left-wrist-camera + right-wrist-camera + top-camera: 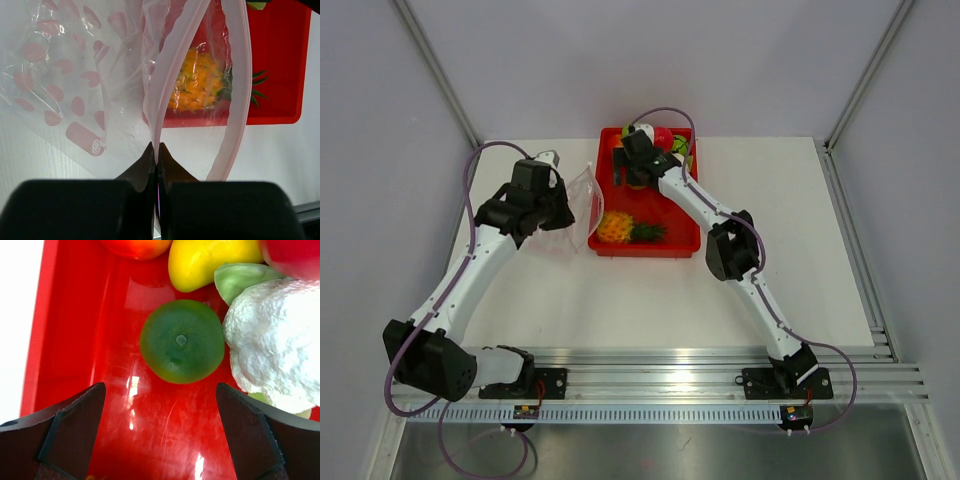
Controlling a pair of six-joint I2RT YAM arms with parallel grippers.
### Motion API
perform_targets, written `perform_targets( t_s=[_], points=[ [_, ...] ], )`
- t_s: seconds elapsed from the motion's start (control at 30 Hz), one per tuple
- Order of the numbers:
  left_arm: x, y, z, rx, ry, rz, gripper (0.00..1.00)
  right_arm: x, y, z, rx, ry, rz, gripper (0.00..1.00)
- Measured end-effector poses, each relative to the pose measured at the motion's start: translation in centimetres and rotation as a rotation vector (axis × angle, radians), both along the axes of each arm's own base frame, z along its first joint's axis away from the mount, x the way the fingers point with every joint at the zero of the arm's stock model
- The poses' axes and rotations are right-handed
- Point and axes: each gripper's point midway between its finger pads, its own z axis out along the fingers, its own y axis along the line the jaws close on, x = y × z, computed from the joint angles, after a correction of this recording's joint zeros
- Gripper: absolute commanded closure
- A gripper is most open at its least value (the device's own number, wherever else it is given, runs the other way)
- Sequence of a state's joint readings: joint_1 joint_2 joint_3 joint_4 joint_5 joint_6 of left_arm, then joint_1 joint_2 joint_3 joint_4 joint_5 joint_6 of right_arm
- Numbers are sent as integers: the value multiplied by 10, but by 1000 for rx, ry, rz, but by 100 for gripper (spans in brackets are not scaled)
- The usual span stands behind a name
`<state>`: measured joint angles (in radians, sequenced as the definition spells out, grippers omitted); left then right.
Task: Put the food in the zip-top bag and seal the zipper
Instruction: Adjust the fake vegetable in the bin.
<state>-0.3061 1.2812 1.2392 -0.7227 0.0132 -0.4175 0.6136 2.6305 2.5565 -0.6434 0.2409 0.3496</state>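
The clear zip-top bag stands upright just left of the red tray. My left gripper is shut on the bag's mouth edge, pinching the pink zipper; the mouth gapes open toward the tray. The orange pineapple lies at the tray's near left and shows through the bag's plastic. My right gripper hangs open over the tray's far end, its fingers either side of and just short of a green round fruit. A white cauliflower, a yellow fruit and red fruits lie beside it.
The tray's left wall rises close to my right gripper's left finger. The bag's printed pink-spotted side spreads to the left over the white table. Aluminium rails run along the near edge.
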Motion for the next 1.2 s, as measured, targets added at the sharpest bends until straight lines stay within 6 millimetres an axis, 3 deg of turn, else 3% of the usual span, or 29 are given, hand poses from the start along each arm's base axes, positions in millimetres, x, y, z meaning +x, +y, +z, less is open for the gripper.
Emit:
perform_targets(
  t_s=[0.53,0.63,0.7,0.83,1.07,1.2],
  points=[
    [-2,2,-3,19,3,-18,100,19,3,-33,-31,-37,-3,2],
    [-2,4,-4,21,6,-15,100,22,4,-36,-26,-43,-8,15],
    [-3,6,-7,23,12,-11,100,23,4,-36,-23,-45,-16,28],
    [-3,7,-9,26,18,-10,100,26,4,-36,2,-49,-36,43],
    [-4,7,-9,23,19,-14,100,14,-5,-46,24,-4,-66,52],
    [-4,6,-10,21,23,-17,100,-2,-12,-27,63,13,-84,51]
  ],
)
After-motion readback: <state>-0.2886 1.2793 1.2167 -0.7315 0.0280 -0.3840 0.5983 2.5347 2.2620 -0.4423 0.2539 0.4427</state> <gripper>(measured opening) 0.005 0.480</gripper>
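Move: Straight ahead of the wide-open right hand, about 4 cm out and 4 cm lower, lies the round green fake vegetable. The cauliflower is some 8 cm to the right of it and 1 cm farther out; the yellow fruit is 6 cm beyond it and 1 cm to its right, and the orange-red fruit 8 cm beyond it and 5 cm to its left. From the left hand, which holds the bag, it lies roughly 22 cm ahead, 18 cm right and 16 cm below. Reaching down and forward into the bin, the right hand sinks about 4 cm and advances some 2.5 cm at the green fake vegetable, the fingers closing to about half open late in the reach. It then draws back about 3 cm, drifting right and rising nearly 2 cm, with the fingers empty and still half open. The left hand keeps its pinch on the bag's edge. ##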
